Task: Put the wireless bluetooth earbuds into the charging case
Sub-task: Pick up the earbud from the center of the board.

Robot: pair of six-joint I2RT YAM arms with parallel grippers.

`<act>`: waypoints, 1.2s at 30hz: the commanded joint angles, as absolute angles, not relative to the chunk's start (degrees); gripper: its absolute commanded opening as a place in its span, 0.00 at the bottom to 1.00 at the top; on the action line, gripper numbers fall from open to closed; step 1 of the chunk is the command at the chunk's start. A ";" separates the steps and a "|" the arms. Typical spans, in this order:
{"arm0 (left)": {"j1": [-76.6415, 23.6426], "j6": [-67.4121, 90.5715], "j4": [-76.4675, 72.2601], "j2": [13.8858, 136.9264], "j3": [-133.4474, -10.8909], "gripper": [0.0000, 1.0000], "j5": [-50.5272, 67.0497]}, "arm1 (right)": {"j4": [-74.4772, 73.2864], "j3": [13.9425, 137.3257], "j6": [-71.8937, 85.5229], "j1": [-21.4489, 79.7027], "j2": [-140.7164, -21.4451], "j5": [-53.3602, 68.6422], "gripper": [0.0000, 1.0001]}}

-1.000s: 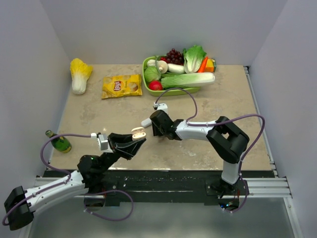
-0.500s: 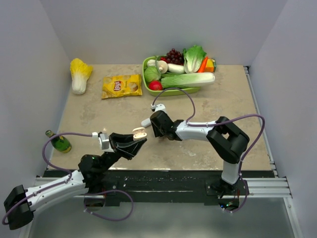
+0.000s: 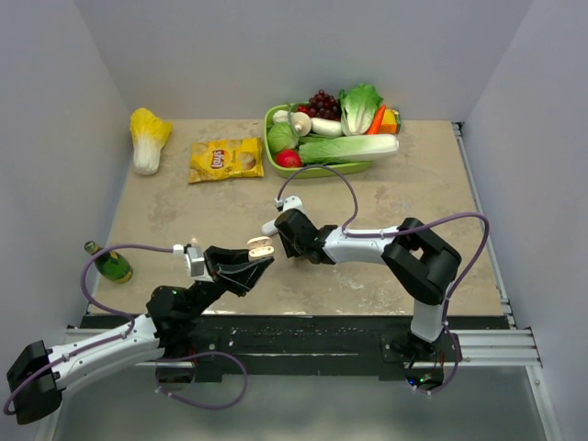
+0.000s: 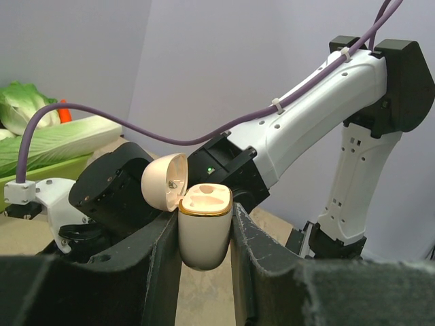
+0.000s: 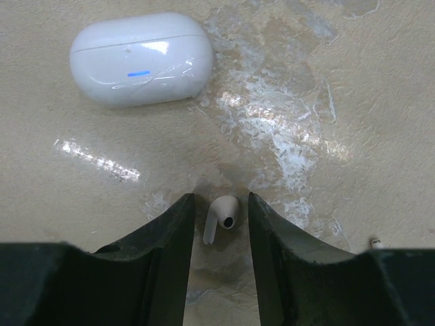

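Observation:
The charging case (image 4: 202, 238), white with a gold rim and a tan inside, hangs above the table with its lid open. My left gripper (image 4: 204, 212) is shut on its body. From above the case (image 3: 260, 246) shows at the tip of the left gripper (image 3: 252, 259). One small white earbud (image 5: 219, 219) lies on the table between the fingers of my right gripper (image 5: 219, 197), which is open with a gap on both sides. From above the right gripper (image 3: 281, 231) sits low on the table, just right of the held case. No earbud shows inside the case.
A second white case (image 5: 141, 58), closed and with a blue light, lies just ahead of the right fingers. A green tray (image 3: 331, 169) of vegetables stands at the back, with a chips bag (image 3: 225, 159) and cabbage (image 3: 147, 138) to its left. A green bottle (image 3: 112, 265) lies at the left edge.
The right gripper has edged a little left towards the held case and its jaws have narrowed slightly. The left gripper holds the case almost still.

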State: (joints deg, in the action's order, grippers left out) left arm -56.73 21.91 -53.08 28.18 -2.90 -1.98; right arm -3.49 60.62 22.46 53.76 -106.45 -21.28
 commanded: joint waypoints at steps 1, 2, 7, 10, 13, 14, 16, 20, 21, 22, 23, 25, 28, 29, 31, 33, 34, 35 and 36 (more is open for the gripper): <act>-57.13 22.24 -56.95 28.13 7.03 0.00 -2.37 | -6.33 60.56 21.97 54.23 -107.23 -21.80 0.40; -57.13 22.24 -56.69 28.04 7.12 0.00 -2.29 | -6.42 60.56 22.06 54.23 -107.14 -21.88 0.40; -57.13 22.24 -56.16 27.33 7.03 0.00 -2.29 | -6.42 59.77 21.53 54.23 -106.44 -21.71 0.38; -57.13 22.15 -56.16 27.16 7.21 0.00 -2.37 | -6.50 59.24 21.27 54.32 -106.52 -21.53 0.35; -57.13 22.24 -56.25 27.42 7.21 0.00 -2.37 | -6.50 59.06 21.27 54.32 -106.44 -21.36 0.32; -57.13 22.32 -56.25 27.42 7.21 0.00 -2.29 | -6.50 59.06 21.36 54.32 -106.61 -21.36 0.31; -57.13 22.50 -56.25 27.42 7.29 0.00 -2.29 | -6.59 59.06 21.27 54.32 -106.70 -21.27 0.28; -57.13 22.50 -55.90 26.90 7.38 0.00 -2.29 | -6.59 58.71 21.44 54.32 -106.44 -21.18 0.23; -57.30 22.50 -55.81 26.72 7.38 0.00 -2.29 | -6.68 58.62 21.45 54.32 -106.44 -21.09 0.20; -57.22 22.50 -55.64 26.63 7.30 0.00 -2.37 | -6.59 58.54 21.62 54.32 -106.35 -21.09 0.18; -57.22 22.50 -55.46 26.54 7.29 0.00 -2.46 | -6.50 58.45 21.71 54.32 -106.26 -20.66 0.16; -57.22 22.50 -55.37 26.46 7.38 0.00 -2.46 | -6.59 58.10 21.88 54.32 -105.73 -20.57 0.08; -57.22 22.50 -55.46 26.54 7.38 0.00 -2.81 | -5.89 57.31 22.59 54.23 -104.25 -20.57 0.00; -57.22 22.50 -55.55 26.63 7.30 0.00 -2.81 | -5.54 57.13 23.11 54.23 -103.72 -20.65 0.00; -57.30 22.24 -55.72 26.89 7.12 0.00 -2.99 | -5.01 56.87 23.47 54.23 -102.23 -20.30 0.00; -57.22 21.80 -55.90 27.51 6.59 0.00 -3.08 | -4.14 56.34 24.34 54.14 -100.82 -20.39 0.00; -57.22 21.62 -55.81 27.68 6.33 0.00 -3.16 | -3.43 55.90 24.43 54.23 -100.03 -20.30 0.00; -57.22 21.45 -55.90 27.86 6.07 0.00 -3.25 | -2.47 55.29 24.87 54.14 -97.93 -20.30 0.00; -57.22 21.18 -55.99 28.30 5.89 0.00 -3.43 | -0.55 53.89 25.13 54.23 -96.95 -20.56 0.00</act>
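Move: The earbud to be picked up already lies between the right hand's open fingertips, within about 1 cm of its hand point and barely lower. The white case is some 5 cm ahead and 6 cm to that hand's left; a second earbud is about 8 cm to its right and 1 cm farther out, both close to its height. From the left hand, the earbud between the right fingertips is roughly 16 cm ahead, 6 cm to the right and 24 cm below. Holding its place low over the board, fingers slanting forward and down, the right hand closes them from both sides until the tips pinch the earbud. It then draws it back and to the right by roughly 2 cm, away from the white case, with hardly any rise and no real wrist turn. The left hand keeps its grip on the open cream charging case, nearly still. ##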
